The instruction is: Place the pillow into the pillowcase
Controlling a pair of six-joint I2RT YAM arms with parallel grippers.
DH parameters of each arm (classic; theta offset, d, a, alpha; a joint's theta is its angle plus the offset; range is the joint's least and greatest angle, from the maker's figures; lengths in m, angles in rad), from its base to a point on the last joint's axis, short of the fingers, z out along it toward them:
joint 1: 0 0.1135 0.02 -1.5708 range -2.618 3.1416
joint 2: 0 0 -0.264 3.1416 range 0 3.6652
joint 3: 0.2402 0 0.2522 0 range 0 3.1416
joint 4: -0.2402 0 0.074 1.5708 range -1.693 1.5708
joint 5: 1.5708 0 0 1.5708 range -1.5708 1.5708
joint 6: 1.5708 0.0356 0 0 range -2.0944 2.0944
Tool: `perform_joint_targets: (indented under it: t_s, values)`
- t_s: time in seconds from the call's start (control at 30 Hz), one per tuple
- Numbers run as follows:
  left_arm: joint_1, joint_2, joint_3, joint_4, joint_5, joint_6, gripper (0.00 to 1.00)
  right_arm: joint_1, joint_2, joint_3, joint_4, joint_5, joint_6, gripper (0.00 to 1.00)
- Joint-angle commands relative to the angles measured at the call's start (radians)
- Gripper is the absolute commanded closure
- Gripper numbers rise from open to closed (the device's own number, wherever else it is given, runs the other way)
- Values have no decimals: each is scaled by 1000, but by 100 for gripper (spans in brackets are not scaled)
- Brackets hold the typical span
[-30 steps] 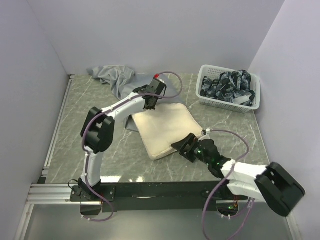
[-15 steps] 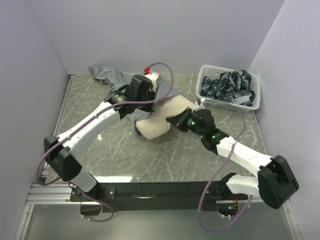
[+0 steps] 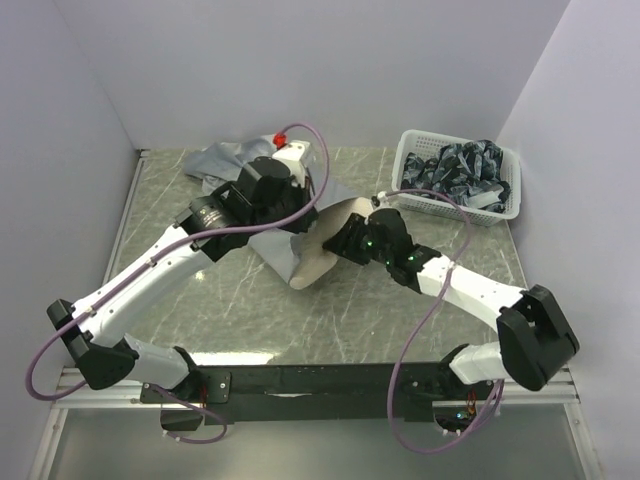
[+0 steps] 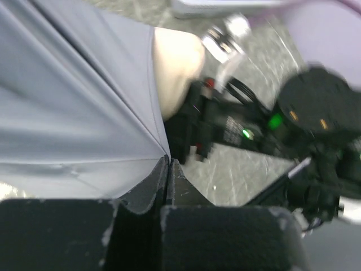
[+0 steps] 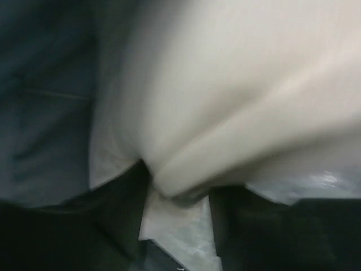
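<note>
The cream pillow (image 3: 322,248) stands bunched on edge at the table's middle, its left side wrapped by the grey pillowcase (image 3: 278,247), which trails to the back left. My left gripper (image 3: 284,219) is shut on the pillowcase's edge; in the left wrist view the closed jaws pinch the grey cloth (image 4: 84,113) at the left gripper (image 4: 168,164), with the pillow (image 4: 176,59) showing past the hem. My right gripper (image 3: 340,240) holds the pillow's right side. In the right wrist view a fold of the pillow (image 5: 225,96) sits gripped in the right gripper (image 5: 177,195).
A white basket (image 3: 410,150) full of dark patterned cloth (image 3: 455,170) stands at the back right, just behind the right arm. Walls close in the table on the left, back and right. Bare marble tabletop (image 3: 360,320) lies in front of the pillow.
The right gripper closed on the pillow and pushed it left and back, bunching it upright. The left arm swung out with the pillowcase edge, which now covers the pillow's left side.
</note>
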Motion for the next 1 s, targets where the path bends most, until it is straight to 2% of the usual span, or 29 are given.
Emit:
perform_joint_targets:
  t_s: [0.0,0.03,0.07,0.13,0.27,0.3,0.37,0.4,0.47,0.6,0.63,0.73,0.83,0.97]
  values:
    - [35,-46,30,103,-32,-147,99,-21,-107,-35,-12,101,-99,38]
    - [51,-45,41,112,-43,-159,99,-25,-136,-51,-47,114,-108,28]
    - [60,-45,45,119,-57,-176,99,-27,-206,-87,-57,133,-105,25]
    - [83,-41,67,127,-72,-191,99,-30,-338,-146,-52,136,-84,22]
    - [101,-24,122,124,-74,-202,99,-41,-564,-337,-75,248,2,23]
    - [101,-18,136,120,-84,-204,99,-45,-601,-368,-77,263,24,25]
    - [101,-13,170,121,-90,-210,99,-56,-674,-445,-84,265,80,42]
    - [103,-4,180,118,-93,-211,99,-71,-688,-465,-89,263,93,47]
    - [103,5,219,113,-100,-219,99,-77,-713,-531,-74,251,120,49]
    - [103,7,254,127,-103,-239,99,-82,-687,-640,114,142,142,49]
    - [101,7,263,139,-95,-242,99,-82,-647,-661,255,98,145,43]
    - [101,23,306,144,-81,-254,99,-79,-529,-687,475,36,150,32]
    - [100,53,361,138,-49,-263,99,-61,-404,-611,547,12,145,28]
    - [95,79,415,126,-24,-270,99,-57,-328,-533,594,55,186,26]
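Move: The pillow's folded-up exposed end sits right at the opening right fingers, about 2 cm to their left. From the left hand, which keeps the upper edge of the pillowcase mouth shut in its fingers, that end is level front-to-back, some 5 cm right and 14 cm below. The mouth's near corner is about 8 cm left of the right hand, 6 cm back and 12 cm lower; the basket is roughly 27 cm right and 18 cm ahead. The pillow's end comes free as the right fingers open wider and that hand draws back and right about 14 cm, rising slightly, then dipping, before turning a little forward, left and up beside the pillow's near right edge. The pillowcase's upper edge, still pinched by the left hand, is taken about 5 cm forward, first also a little right, then 10 cm up as the wrist turns. ##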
